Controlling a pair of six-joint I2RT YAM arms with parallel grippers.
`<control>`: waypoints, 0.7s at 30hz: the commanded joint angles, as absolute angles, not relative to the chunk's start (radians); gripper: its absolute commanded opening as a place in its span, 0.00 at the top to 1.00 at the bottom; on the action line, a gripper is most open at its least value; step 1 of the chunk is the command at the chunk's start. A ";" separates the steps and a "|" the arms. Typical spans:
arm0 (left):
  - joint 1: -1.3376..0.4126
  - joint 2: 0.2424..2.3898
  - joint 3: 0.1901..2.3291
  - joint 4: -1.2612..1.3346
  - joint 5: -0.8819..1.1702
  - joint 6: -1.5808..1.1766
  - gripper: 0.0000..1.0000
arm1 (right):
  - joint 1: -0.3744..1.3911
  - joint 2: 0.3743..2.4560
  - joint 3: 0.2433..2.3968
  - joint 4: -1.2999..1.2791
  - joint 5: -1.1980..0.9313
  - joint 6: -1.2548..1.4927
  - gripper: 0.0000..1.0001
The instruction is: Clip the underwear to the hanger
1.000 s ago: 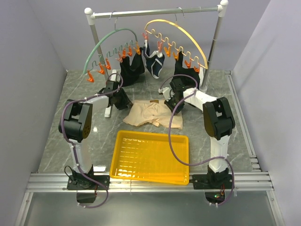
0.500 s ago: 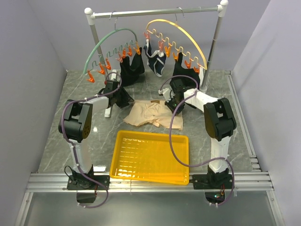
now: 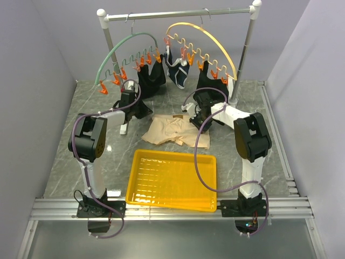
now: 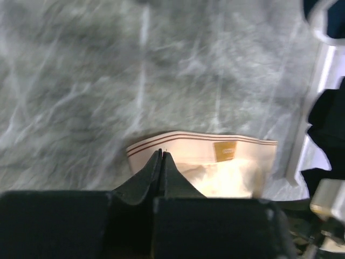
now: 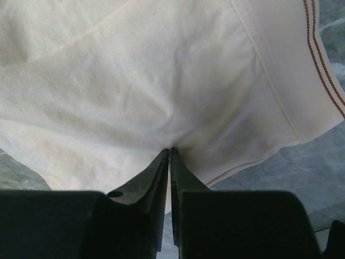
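The beige underwear (image 3: 172, 131) lies crumpled on the marble table between both arms. My left gripper (image 3: 145, 112) is shut just above the left end of its striped waistband (image 4: 199, 141), with nothing between the fingertips (image 4: 161, 153). My right gripper (image 3: 196, 124) is shut on the underwear's right side, where the cloth (image 5: 135, 81) puckers into the closed tips (image 5: 171, 149). The green arc hanger (image 3: 116, 51) hangs from the rail at the back left. Its orange clips (image 3: 116, 81) dangle above and behind the left gripper.
A yellow tray (image 3: 175, 154) sits in front of the underwear. A yellow arc hanger (image 3: 215, 40) holds a navy brief (image 3: 178, 73). Black garments (image 3: 151, 78) (image 3: 210, 83) hang behind the grippers. The rack's posts (image 3: 242, 59) and white foot (image 4: 323, 81) stand close by.
My left gripper has gone from open to shut just above the waistband. The right gripper has tightened a little, and the underwear lies as it did before.
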State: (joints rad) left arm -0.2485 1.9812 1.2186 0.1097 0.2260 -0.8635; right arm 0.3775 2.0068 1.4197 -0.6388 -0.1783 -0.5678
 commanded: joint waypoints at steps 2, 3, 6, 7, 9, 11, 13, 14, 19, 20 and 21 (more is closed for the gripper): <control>-0.233 1.937 1.242 0.186 0.282 -0.834 1.00 | 0.380 1.960 1.399 -0.634 -0.161 -0.604 0.88; -0.227 1.947 1.253 0.157 0.305 -0.847 0.96 | 0.380 1.957 1.399 -0.637 -0.160 -0.604 0.88; -0.216 1.907 1.224 0.097 0.295 -0.853 0.61 | 0.379 1.937 1.390 -0.634 -0.172 -0.603 0.88; -0.218 1.893 1.195 0.089 0.285 -0.857 0.55 | 0.380 1.934 1.391 -0.632 -0.178 -0.601 0.88; -0.218 1.873 1.181 0.066 0.293 -0.867 0.51 | 0.379 1.933 1.396 -0.635 -0.198 -0.601 0.88; -0.222 1.873 1.170 0.063 0.299 -0.877 0.50 | 0.379 1.934 1.393 -0.632 -0.202 -0.607 0.88; -0.224 1.881 1.172 0.061 0.307 -0.903 0.50 | 0.379 1.936 1.391 -0.629 -0.203 -0.609 0.88; -0.229 1.887 1.177 0.061 0.304 -0.910 0.50 | 0.380 1.937 1.391 -0.633 -0.204 -0.611 0.88; -0.255 1.928 1.207 0.031 0.295 -0.946 0.47 | 0.379 1.934 1.391 -0.637 -0.196 -0.623 0.88; -0.256 1.939 1.210 0.029 0.290 -0.953 0.45 | 0.380 1.933 1.393 -0.637 -0.193 -0.624 0.88; -0.259 1.942 1.213 0.026 0.282 -0.962 0.45 | 0.379 1.931 1.393 -0.638 -0.193 -0.626 0.88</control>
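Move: The left hand's shut, empty fingers hang about 5 cm over the left end of the underwear. The left waistband corner lies some 2 cm ahead and 2 cm right of them, the brown waistband label about 10 cm right and 1 cm ahead, and the yellow tray roughly 30 cm back and 8 cm right. From the right hand, which is down at the cloth, that corner is some 18 cm left and 9 cm ahead. Back by about 3 cm goes the left hand, after a short rise of under a centimetre, swinging slightly left and then right again. Its fingers open from shut to about half wide and its tips tilt some 5 degrees further down, so that they straddle the cloth's left edge below the waistband corner. The right hand stays with its nearly shut fingertips on the underwear. ##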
